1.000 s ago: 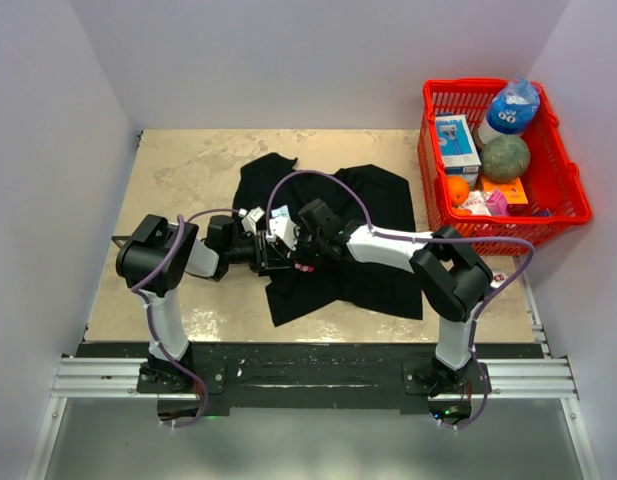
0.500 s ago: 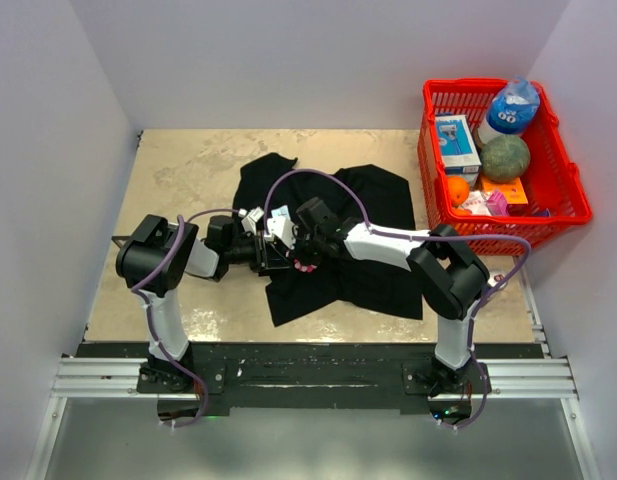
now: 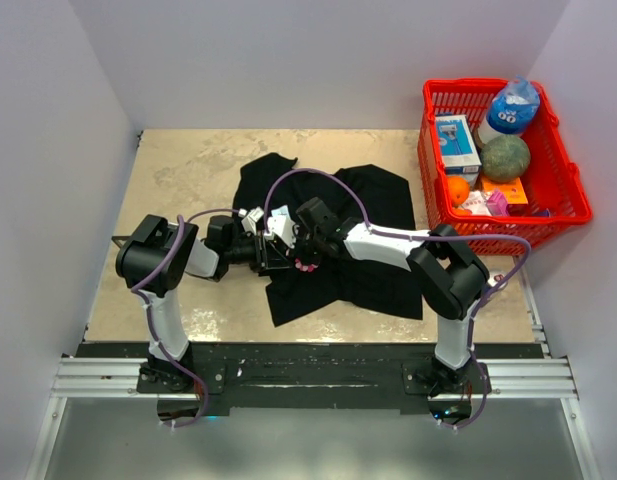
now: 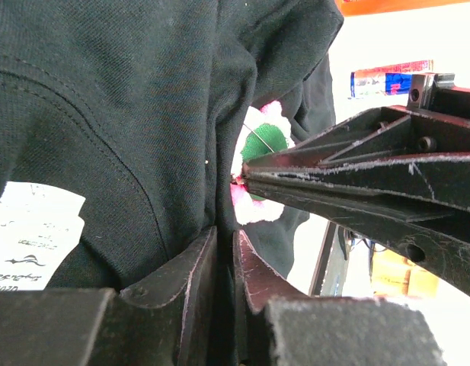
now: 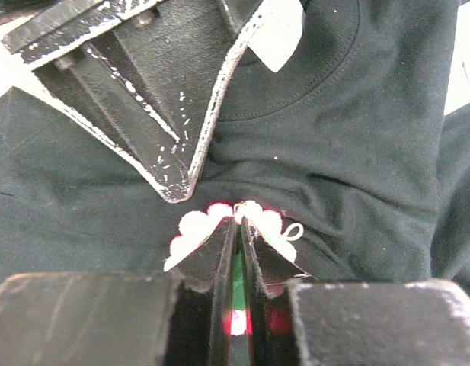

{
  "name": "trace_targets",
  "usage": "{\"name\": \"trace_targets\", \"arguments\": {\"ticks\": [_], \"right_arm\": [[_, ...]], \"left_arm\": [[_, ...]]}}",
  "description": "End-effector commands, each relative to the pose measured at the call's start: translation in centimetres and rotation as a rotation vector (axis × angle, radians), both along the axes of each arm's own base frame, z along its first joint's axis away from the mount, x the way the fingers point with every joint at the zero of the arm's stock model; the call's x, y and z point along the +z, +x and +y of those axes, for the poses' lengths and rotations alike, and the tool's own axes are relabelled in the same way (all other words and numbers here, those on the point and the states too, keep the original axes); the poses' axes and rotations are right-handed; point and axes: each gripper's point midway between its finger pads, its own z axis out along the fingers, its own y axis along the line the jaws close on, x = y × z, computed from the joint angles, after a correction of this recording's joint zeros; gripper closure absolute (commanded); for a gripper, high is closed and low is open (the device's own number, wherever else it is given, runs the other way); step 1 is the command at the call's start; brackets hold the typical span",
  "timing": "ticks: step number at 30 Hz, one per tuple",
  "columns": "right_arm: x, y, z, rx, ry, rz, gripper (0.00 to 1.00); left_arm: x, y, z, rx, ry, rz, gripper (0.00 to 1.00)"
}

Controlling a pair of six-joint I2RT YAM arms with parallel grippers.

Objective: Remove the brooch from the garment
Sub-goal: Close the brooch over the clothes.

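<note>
The garment (image 3: 380, 205), a black shirt, lies spread in the middle of the table. My left gripper (image 4: 225, 232) is shut on a raised fold of the garment (image 4: 105, 114). The brooch (image 5: 193, 229) shows as a small bright pink and white cluster with a green centre, and my right gripper (image 5: 239, 221) is shut on it, jaws nearly together. In the left wrist view the brooch (image 4: 261, 141) sits against the fold, right above my left jaws, with the right fingers (image 4: 356, 175) reaching in from the right. From above, both grippers meet at the brooch (image 3: 306, 266).
A red basket (image 3: 571, 180) with a bottle, box and fruit stands at the back right, clear of the shirt. A white label (image 4: 33, 229) hangs on the fabric left of my left jaws. The left finger (image 5: 158, 99) sits just beside the brooch.
My right gripper has shifted slightly left and its jaws have closed on the brooch. The left gripper has kept its hold on the fold.
</note>
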Motion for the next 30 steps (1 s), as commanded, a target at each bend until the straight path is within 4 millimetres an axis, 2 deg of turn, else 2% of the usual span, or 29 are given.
{"name": "trace_targets", "arguments": {"ticks": [1, 5, 8, 9, 12, 14, 22, 26, 30], "right_arm": [[1.1, 0.9, -1.4, -0.056, -0.021, -0.045, 0.87], [1.9, 0.6, -1.5, -0.053, -0.002, -0.032, 0.77], [3.6, 0.1, -1.8, -0.035, 0.045, -0.015, 0.68], [5.3, -0.2, -1.7, -0.008, 0.086, -0.023, 0.66], [7.3, -0.1, -2.6, 0.011, 0.118, -0.027, 0.59], [7.6, -0.2, -3.3, 0.010, 0.112, -0.006, 0.59], [6.9, 0.2, -3.0, 0.015, 0.121, 0.019, 0.59], [5.6, -0.2, -1.7, 0.071, 0.145, 0.055, 0.58], [4.4, -0.7, -0.4, 0.126, 0.167, 0.107, 0.48]], "left_arm": [[-4.8, -2.3, 1.3, 0.038, 0.150, 0.126, 0.78], [-4.8, -2.3, 1.3, 0.037, 0.151, 0.125, 0.78], [-4.7, -2.2, 1.3, 0.035, 0.147, 0.120, 0.78], [-4.6, -2.2, 1.3, 0.035, 0.144, 0.118, 0.78], [-4.3, -2.3, 1.2, 0.031, 0.134, 0.107, 0.76], [-4.2, -2.4, 1.2, 0.031, 0.130, 0.102, 0.76], [-4.1, -2.3, 1.2, 0.028, 0.127, 0.091, 0.75], [-4.1, -2.3, 1.1, 0.026, 0.124, 0.090, 0.74], [-4.2, -2.4, 1.2, 0.022, 0.128, 0.091, 0.74]]}}
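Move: The brooch lies practically at the right fingertips, its middle some 1 cm below and 1 cm to the right of the hand point. From this hand, the white label is about 11 cm ahead and 4 cm to the left, 1 cm lower; the garment fold in the left gripper is roughly 3 cm to the left and 1 cm back, 1 cm lower. From the left gripper, the brooch is about 4 cm to the right and 1 cm ahead, near level. Free the right fingertips from the brooch by lifting about 7 cm while drawing some 4 cm to the right, opening to roughly half as you go. Then sink about 3 cm, easing a little left and back, to hang open over the brooch again. Keep the left gripper still, holding its pinch on the garment fold beside the brooch. ##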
